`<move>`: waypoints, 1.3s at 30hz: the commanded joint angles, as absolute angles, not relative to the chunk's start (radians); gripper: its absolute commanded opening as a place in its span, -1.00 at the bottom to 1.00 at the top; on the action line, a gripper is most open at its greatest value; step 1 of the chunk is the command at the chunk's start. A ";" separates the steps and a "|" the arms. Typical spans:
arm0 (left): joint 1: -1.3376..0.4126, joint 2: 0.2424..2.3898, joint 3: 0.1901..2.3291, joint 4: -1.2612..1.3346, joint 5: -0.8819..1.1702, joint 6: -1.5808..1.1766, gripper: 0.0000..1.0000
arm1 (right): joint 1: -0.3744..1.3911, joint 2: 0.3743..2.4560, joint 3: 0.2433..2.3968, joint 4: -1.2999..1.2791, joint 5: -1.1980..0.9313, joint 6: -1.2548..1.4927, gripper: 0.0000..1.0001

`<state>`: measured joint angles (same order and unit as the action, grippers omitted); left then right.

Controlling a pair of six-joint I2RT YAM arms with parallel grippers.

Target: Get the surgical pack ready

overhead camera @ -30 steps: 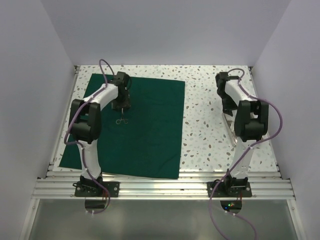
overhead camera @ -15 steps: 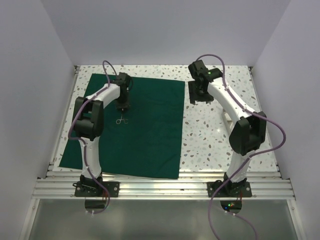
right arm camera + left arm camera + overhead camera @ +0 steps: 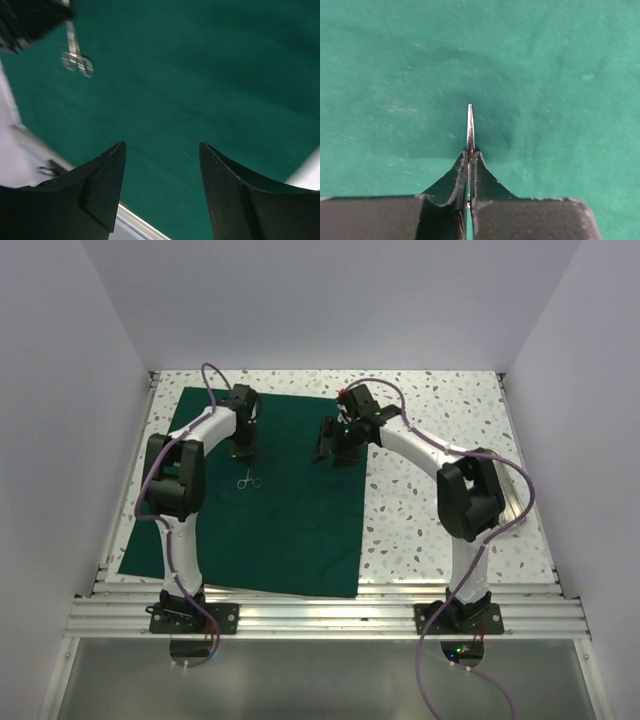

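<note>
The surgical pack point(image 3: 290, 530) is a dark green cloth spread flat over the left half of the table. My left gripper point(image 3: 245, 452) stands over its far part, shut on a thin steel ring-handled instrument point(image 3: 248, 480). In the left wrist view the instrument's slim tip point(image 3: 470, 125) sticks out past the closed left gripper point(image 3: 470, 157) above the cloth point(image 3: 545, 75). My right gripper point(image 3: 326, 448) hangs open over the cloth's far right part. In the right wrist view the right gripper point(image 3: 162, 144) holds nothing, with the cloth point(image 3: 200, 75) below and the ring handles point(image 3: 77, 60) at the upper left.
The speckled tabletop point(image 3: 420, 490) to the right of the cloth holds a metal tray, partly hidden by the right arm. White walls close in the left, right and back. An aluminium rail point(image 3: 320, 615) with both arm bases runs along the near edge.
My left gripper has shut on the instrument where it stood. The right arm has swung left from the table's right side to over the cloth's right part, opening slightly.
</note>
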<state>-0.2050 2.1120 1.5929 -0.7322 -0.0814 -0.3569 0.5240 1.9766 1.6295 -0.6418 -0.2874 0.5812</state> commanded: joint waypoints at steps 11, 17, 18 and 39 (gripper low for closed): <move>-0.204 1.957 1.465 -0.718 0.120 -0.417 -1.00 | 0.656 2.243 1.666 -0.068 -0.537 0.930 0.19; -0.206 1.944 1.440 -0.698 0.164 -0.425 -1.00 | 0.696 2.267 1.655 -0.029 -0.522 0.942 0.15; -0.204 1.944 1.440 -0.698 0.167 -0.423 -1.00 | 0.704 2.275 1.660 -0.031 -0.523 0.943 0.15; -0.199 1.924 1.440 -0.684 0.233 -0.425 -0.98 | 0.755 2.341 1.712 -0.104 -0.509 0.942 -1.00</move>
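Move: The ringed instrument, held by the left fingers just ahead of its middle with its rings towards the bases, lies roughly 22 cm to the right hand's left, about 1 cm ahead and 9 cm lower. From the left hand, its middle is some 2 cm back, straight in line and practically at fingertip height. Only bare green drape surrounds it. The right fingers close on the ringed instrument just behind the left fingers' hold, after sweeping open about 18 cm left and 8 cm down, edging back, and swinging some 20 degrees further leftward. The left hand keeps its pinch and brings the instrument to meet them, about 5 cm back and 4 cm right, lifting slightly and tilting its fingertips rightward. ##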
